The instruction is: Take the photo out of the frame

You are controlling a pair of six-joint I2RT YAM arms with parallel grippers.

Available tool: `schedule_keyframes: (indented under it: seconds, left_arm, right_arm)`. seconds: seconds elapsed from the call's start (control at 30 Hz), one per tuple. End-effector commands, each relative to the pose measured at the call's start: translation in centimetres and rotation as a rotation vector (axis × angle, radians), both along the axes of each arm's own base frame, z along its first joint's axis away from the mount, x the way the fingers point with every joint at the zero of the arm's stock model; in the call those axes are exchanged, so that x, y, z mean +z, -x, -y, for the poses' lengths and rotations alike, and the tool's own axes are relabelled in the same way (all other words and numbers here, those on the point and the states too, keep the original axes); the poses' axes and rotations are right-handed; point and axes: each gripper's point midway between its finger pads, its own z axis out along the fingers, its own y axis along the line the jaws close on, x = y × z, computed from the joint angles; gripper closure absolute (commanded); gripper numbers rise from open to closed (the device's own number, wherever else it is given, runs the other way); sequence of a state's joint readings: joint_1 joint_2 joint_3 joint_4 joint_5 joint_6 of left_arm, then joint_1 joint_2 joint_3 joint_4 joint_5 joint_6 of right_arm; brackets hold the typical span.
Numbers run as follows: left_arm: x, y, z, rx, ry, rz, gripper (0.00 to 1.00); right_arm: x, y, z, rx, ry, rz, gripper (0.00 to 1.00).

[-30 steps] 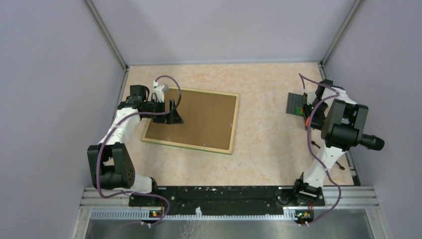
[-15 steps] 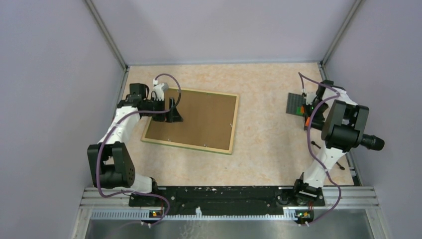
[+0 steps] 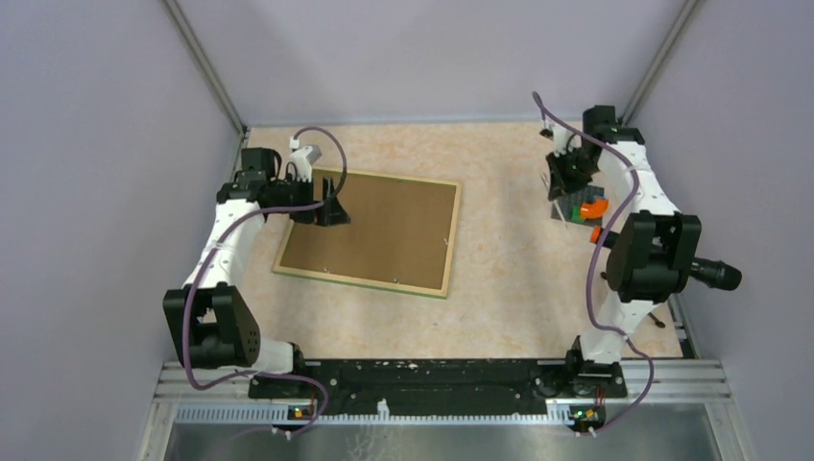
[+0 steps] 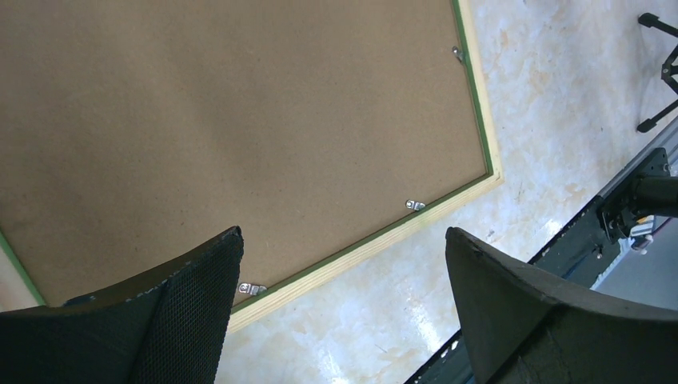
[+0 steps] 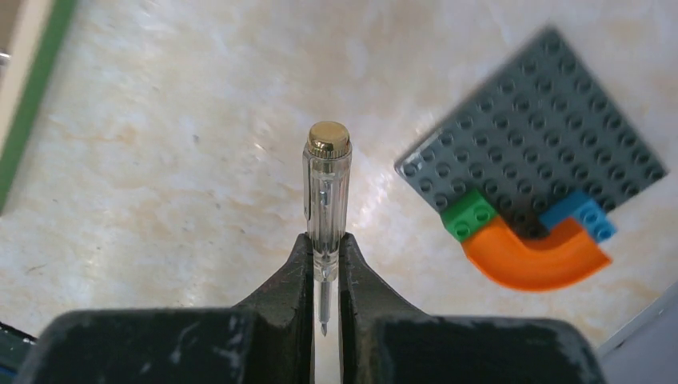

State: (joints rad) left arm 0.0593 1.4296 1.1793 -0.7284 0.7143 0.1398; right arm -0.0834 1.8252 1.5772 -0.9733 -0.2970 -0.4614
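The frame (image 3: 384, 230) lies face down on the table, its brown fibreboard back (image 4: 240, 120) up and a thin green border round it. The photo is hidden under that back. Small metal clips (image 4: 414, 205) hold the back along the edge. My left gripper (image 3: 331, 209) hovers open over the frame's far left part, and in the left wrist view its fingers (image 4: 200, 296) hold nothing. My right gripper (image 5: 324, 240) is raised at the far right, shut on a small clear screwdriver (image 5: 328, 192) with a brass cap.
A grey studded baseplate (image 5: 536, 144) carries an orange arch (image 5: 532, 256), a green brick (image 5: 470, 214) and a blue brick (image 5: 580, 212), below the right gripper. A black stand (image 4: 660, 72) lies near the right arm's base. Walls close in left, right and back.
The right gripper has shut on the screwdriver, lifted and moved toward the far wall. The left gripper has drifted slightly farther back, still open.
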Motion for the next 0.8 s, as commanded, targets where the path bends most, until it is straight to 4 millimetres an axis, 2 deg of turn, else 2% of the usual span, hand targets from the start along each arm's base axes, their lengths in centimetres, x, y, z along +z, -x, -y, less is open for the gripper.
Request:
schedule_keyframes:
  seconds: [0.0,0.17,0.4,0.5,0.57,0.67,0.77]
  left_arm:
    - [5.0,-0.2,0.3,-0.033,0.009,0.149,0.01]
    - [8.4,0.2,1.6,-0.06,0.101,0.213,0.01]
    - [13.1,0.3,3.5,-0.141,0.239,0.348,0.01]
    - [14.2,-0.1,4.7,-0.124,0.336,0.293,0.01]
    - [14.8,-0.8,6.0,-0.132,0.366,0.324,0.01]
    - [14.6,-1.0,8.7,-0.164,0.396,0.314,0.01]
    - [13.7,-1.1,10.6,-0.154,0.474,0.205,0.01]
  right_arm:
    - [8.2,-2.3,-5.0,0.171,-0.058,0.254,1.0]
    - [13.5,-3.0,-10.9,0.343,-0.087,0.419,1.0]
    - [18.0,-1.1,-17.8,0.516,-0.161,0.568,1.0]
    - [18.8,0.3,-21.2,0.593,-0.208,0.603,1.0]
    - [18.7,1.4,-23.6,0.651,-0.234,0.62,1.0]
    - [18.1,3.2,-27.0,0.74,-0.26,0.626,1.0]
    - [17.3,4.4,-29.5,0.79,-0.263,0.629,1.0]
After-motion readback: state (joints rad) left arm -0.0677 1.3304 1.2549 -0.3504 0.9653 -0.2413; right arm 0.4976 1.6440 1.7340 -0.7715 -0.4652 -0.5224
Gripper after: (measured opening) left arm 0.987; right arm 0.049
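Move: The right hand holds a slim clear screwdriver. The middle of the photo frame, lying back side up, is about 50 cm to its left, 5 cm nearer the base and 12 cm lower; the grey studded plate is some 9 cm right, 4 cm farther out and 12 cm below. From the empty left hand, the screwdriver is roughly 58 cm right, 7 cm ahead and 5 cm lower, and the frame's middle about 8 cm right, 2 cm ahead and 17 cm below. Keeping the screwdriver pinched, the right hand sweeps about 26 cm left while rising some 15 cm, away from the studded plate towards the frame and the left hand, turning counter-clockwise as its fingers lift out of pointing down. The left hand, wide open, climbs about 13 cm and then also moves 8 cm right, its fingers swinging up and round towards the approaching screwdriver. ##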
